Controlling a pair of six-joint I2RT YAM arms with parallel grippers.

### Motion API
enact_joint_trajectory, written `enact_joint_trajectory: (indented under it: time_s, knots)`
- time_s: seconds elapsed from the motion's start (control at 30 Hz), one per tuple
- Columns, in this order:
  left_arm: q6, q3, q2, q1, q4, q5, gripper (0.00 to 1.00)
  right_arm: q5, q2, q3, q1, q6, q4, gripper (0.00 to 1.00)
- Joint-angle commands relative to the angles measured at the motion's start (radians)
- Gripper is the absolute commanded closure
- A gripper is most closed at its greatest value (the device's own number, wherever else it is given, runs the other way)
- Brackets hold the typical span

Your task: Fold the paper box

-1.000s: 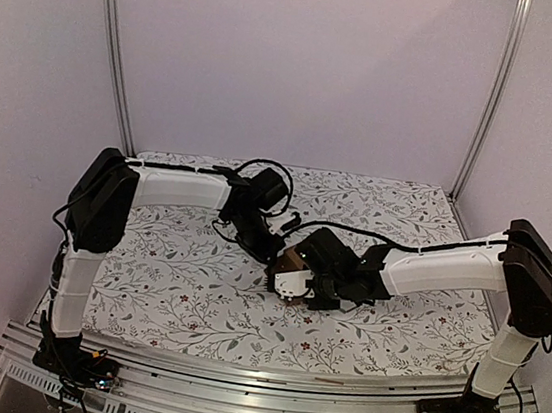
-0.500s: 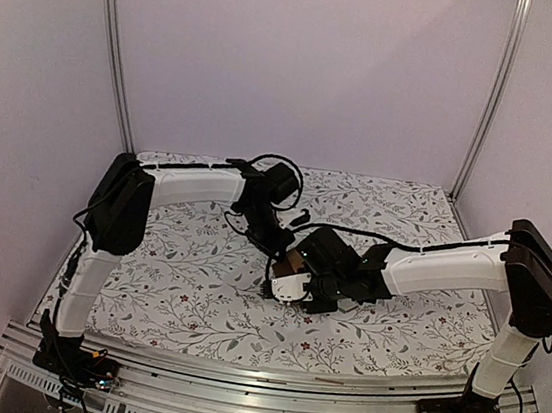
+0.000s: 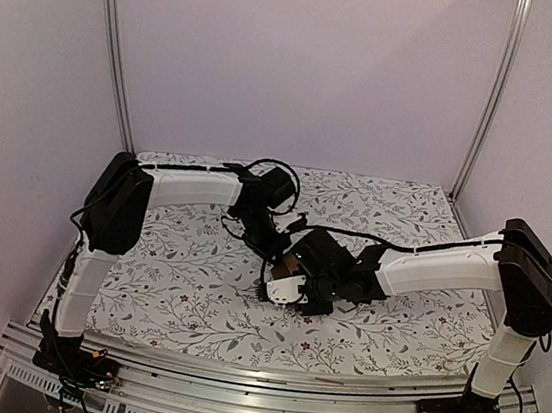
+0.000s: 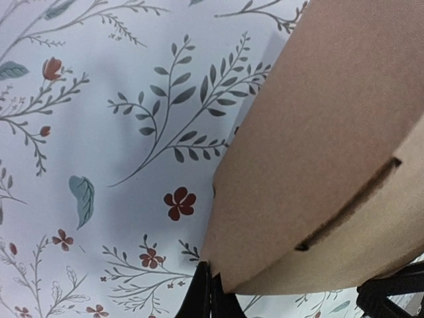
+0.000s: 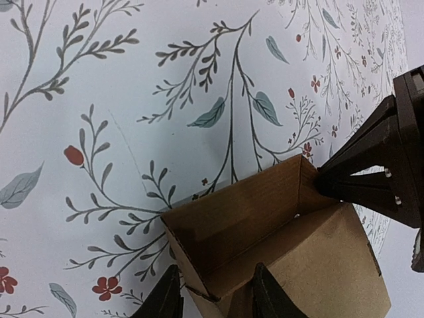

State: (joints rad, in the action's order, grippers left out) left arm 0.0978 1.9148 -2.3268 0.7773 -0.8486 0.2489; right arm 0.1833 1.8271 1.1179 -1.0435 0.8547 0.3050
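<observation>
The paper box point(image 3: 290, 265) is a small brown carton in the middle of the table. In the right wrist view the paper box point(image 5: 265, 225) shows its open, dark inside, and my right gripper point(image 5: 215, 298) is part open around its near wall, one finger outside and one on the inner side. In the left wrist view the paper box point(image 4: 331, 132) fills the right half, with a slit point(image 4: 348, 205) in its side. My left gripper point(image 4: 211, 295) is shut and empty, its tips against the carton's lower corner. Its black fingers point(image 5: 361, 175) touch the box's far corner.
A white floral cloth point(image 3: 177, 275) covers the table. Pale walls and metal posts point(image 3: 118, 56) close it in at the back and sides. A metal rail point(image 3: 265, 381) with both arm bases runs along the near edge.
My left arm has shifted slightly right and kept its shut gripper against the box. The right gripper with the box has shifted slightly left.
</observation>
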Motion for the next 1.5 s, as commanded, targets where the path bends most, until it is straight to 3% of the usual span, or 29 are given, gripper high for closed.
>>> enact_joint_trajectory:
  time_s: [0.0,0.5,0.77,0.93,1.07,1.2,1.47]
  knots:
    - [0.019,-0.121,0.099,0.016,0.084,0.058,1.00,-0.081,0.106,-0.043,-0.033,-0.010,0.184,0.66]
    - [0.029,-0.369,0.254,0.015,0.261,0.039,1.00,-0.059,0.125,-0.019,-0.062,-0.025,0.197,0.66]
    - [0.028,-0.360,0.232,0.014,0.278,0.029,1.00,-0.098,-0.099,0.055,-0.047,-0.074,0.305,0.56]
    - [0.000,-0.393,0.235,0.016,0.286,0.030,1.00,-0.331,-0.192,0.166,0.094,-0.160,0.459,0.54]
    - [-0.019,-0.449,0.266,0.022,0.316,0.041,1.00,-0.441,-0.206,0.177,0.269,-0.226,0.443,0.51]
    - [-0.019,-0.507,0.304,0.040,0.347,0.030,1.00,-0.534,-0.135,0.213,0.438,-0.403,0.413,0.44]
    - [-0.006,-0.590,0.377,0.084,0.399,-0.058,1.00,-0.586,0.059,0.290,0.475,-0.505,0.485,0.41]
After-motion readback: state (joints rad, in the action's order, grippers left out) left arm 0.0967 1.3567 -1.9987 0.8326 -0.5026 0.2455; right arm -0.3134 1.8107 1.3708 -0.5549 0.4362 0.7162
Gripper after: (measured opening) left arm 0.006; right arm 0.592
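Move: The left hand already pinches the far end of the box's open flap, whose middle lies about 5 cm back and 2 cm right of it; the box is some 9 cm to its right and 3 cm back, both about 1 cm lower. The right hand, half open at the flap's near end, has the box about 6 cm ahead, 6 cm right and 2 cm below, and the flap's middle 4 cm ahead, 1 cm left and 2 cm below. Still pinching the end tab of the flap, the left hand drags it back about 6 cm and a little left, in stages. The right hand first sinks and draws back some 3 cm, pauses, then leaves the flap's near end: it rises steeply, swings forward and right around to the box's far right corner, and comes partway down, turning about 35 degrees clockwise, tipping its fingers back and opening wider. ##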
